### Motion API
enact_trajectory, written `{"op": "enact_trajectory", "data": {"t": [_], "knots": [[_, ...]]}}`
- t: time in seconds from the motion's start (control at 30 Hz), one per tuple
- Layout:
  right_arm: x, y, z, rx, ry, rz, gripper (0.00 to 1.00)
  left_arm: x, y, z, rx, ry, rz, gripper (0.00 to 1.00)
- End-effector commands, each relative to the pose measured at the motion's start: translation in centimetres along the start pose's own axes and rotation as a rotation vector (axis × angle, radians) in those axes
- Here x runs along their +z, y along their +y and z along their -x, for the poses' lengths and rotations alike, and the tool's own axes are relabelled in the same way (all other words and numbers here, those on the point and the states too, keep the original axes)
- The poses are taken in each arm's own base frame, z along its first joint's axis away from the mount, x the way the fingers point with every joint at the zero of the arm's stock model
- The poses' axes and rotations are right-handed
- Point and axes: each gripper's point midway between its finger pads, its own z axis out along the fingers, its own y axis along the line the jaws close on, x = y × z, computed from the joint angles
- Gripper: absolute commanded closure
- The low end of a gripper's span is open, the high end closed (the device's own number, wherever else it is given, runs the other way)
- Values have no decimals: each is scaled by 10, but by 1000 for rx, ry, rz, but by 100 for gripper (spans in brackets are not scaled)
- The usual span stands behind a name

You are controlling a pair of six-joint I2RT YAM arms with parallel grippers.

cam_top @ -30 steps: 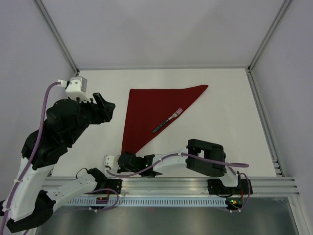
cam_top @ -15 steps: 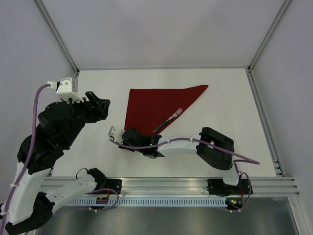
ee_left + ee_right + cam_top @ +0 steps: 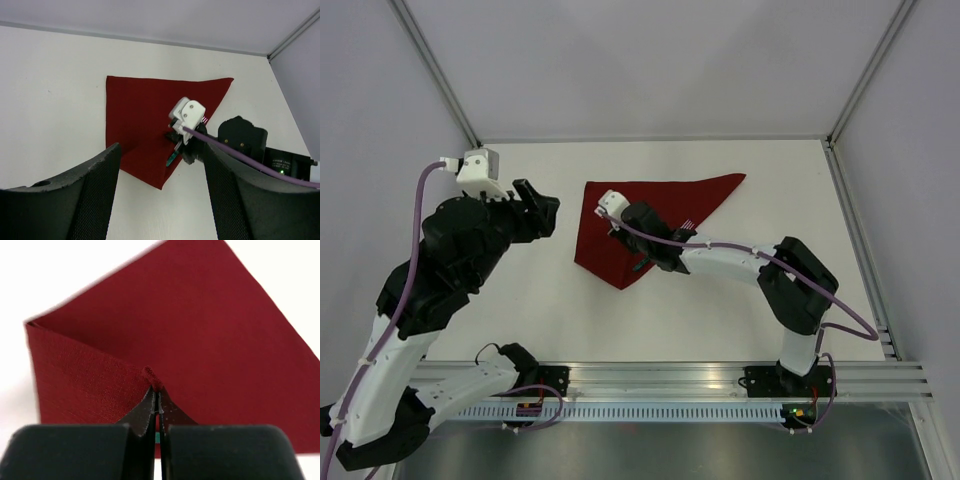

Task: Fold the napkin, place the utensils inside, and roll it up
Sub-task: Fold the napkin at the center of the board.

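Note:
The dark red napkin (image 3: 670,198) lies mid-table as a triangle, and its near corner is lifted and doubled back over it. My right gripper (image 3: 626,232) hovers over the napkin's left half, shut on that pinched corner (image 3: 155,380). The fold makes a raised flap (image 3: 145,165) ending in a point toward the table's back. The fork (image 3: 686,226) lies on the cloth; its tines peek out beside the right arm and its dark handle (image 3: 171,159) shows under the gripper. My left gripper (image 3: 542,215) hangs open to the left of the napkin, high above the table, holding nothing (image 3: 160,200).
White table (image 3: 770,220) with a metal frame rail (image 3: 855,230) along the right side and a wall behind. The right arm (image 3: 740,262) stretches across the table's middle from its base at the front right. Purple cables trail from both wrists.
The right gripper, shut on the napkin's near corner, has carried it from the table's front edge up and back over the cloth. The left arm has shifted slightly and stays open.

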Motion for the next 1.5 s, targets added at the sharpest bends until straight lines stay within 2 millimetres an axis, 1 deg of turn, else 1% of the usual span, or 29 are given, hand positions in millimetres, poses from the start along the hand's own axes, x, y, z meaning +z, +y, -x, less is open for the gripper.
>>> {"op": "enact_trajectory", "data": {"t": [0.0,0.03,0.07,0.1,0.13,0.17,0.2,0.23,0.27,0.37,0.43,0.47,0.57,0.6,0.63,0.67,0.7,0.73,0.97,1.27,1.3,1.47], "knots": [[-11,-35,-10,47,17,-63,100,12,-13,1,-16,-9,-41,28],[-11,-41,-19,46,31,-71,99,16,-16,-1,-12,-1,-42,28],[-12,-55,-25,61,41,-97,100,19,-18,-5,-8,8,-49,28],[-14,-63,-28,66,44,-110,100,22,-18,-7,-4,14,-49,28],[-15,-67,-36,71,58,-115,100,25,-21,-8,-4,17,-54,28],[-16,-78,-42,81,69,-133,100,30,-22,-13,1,30,-56,28],[-17,-83,-44,83,71,-139,99,33,-24,-15,1,36,-59,28],[-18,-86,-52,87,85,-144,100,36,-26,-16,0,38,-63,28],[-19,-94,-56,95,93,-158,99,42,-29,-24,7,58,-67,28],[-21,-105,-67,111,111,-175,100,54,-34,-36,9,87,-77,28],[-22,-110,-72,120,116,-180,100,61,-37,-43,11,105,-81,28],[-22,-115,-74,129,120,-188,100,67,-39,-50,16,123,-83,28],[-23,-125,-80,145,129,-202,99,76,-43,-64,19,157,-93,28],[-24,-127,-81,147,130,-204,100,80,-45,-66,16,158,-98,28],[-25,-127,-82,148,130,-206,99,86,-45,-74,21,180,-92,28],[-26,-131,-84,155,133,-209,100,88,-47,-78,23,191,-102,28],[-26,-132,-84,156,132,-212,100,91,-49,-80,17,192,-109,28],[-27,-134,-86,163,134,-216,99,97,-50,-89,21,217,-108,28],[-28,-142,-96,183,151,-223,100,119,-57,-124,26,301,-120,29],[-28,-147,-104,198,164,-228,100,138,-61,-157,31,372,-129,29],[-27,-147,-104,200,163,-229,100,141,-61,-165,32,390,-125,29],[-27,-150,-108,207,170,-232,99,150,-61,-180,31,417,-125,29]]}}
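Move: The right hand already pinches the napkin's free near tip, about 10 cm above the board. The fork's tines lie about 14 cm to its right and 5 cm farther out; the fork's middle is 9 cm right, 1 cm ahead. The napkin's far-right corner is some 27 cm right, 17 cm ahead. High on the other side, the left hand has the napkin's near fold corner about 12 cm to its right, 2 cm ahead and 39 cm below. Rightward about 17 cm, with a little forward and down, the right hand draws the pinched tip across the fork to its tines, fast then easing, turning some 20 degrees clockwise, grip kept shut. Meanwhile the empty left hand sinks about 18 cm, swinging right and forward towards the near fold corner, fingers still open and tipping downward. ##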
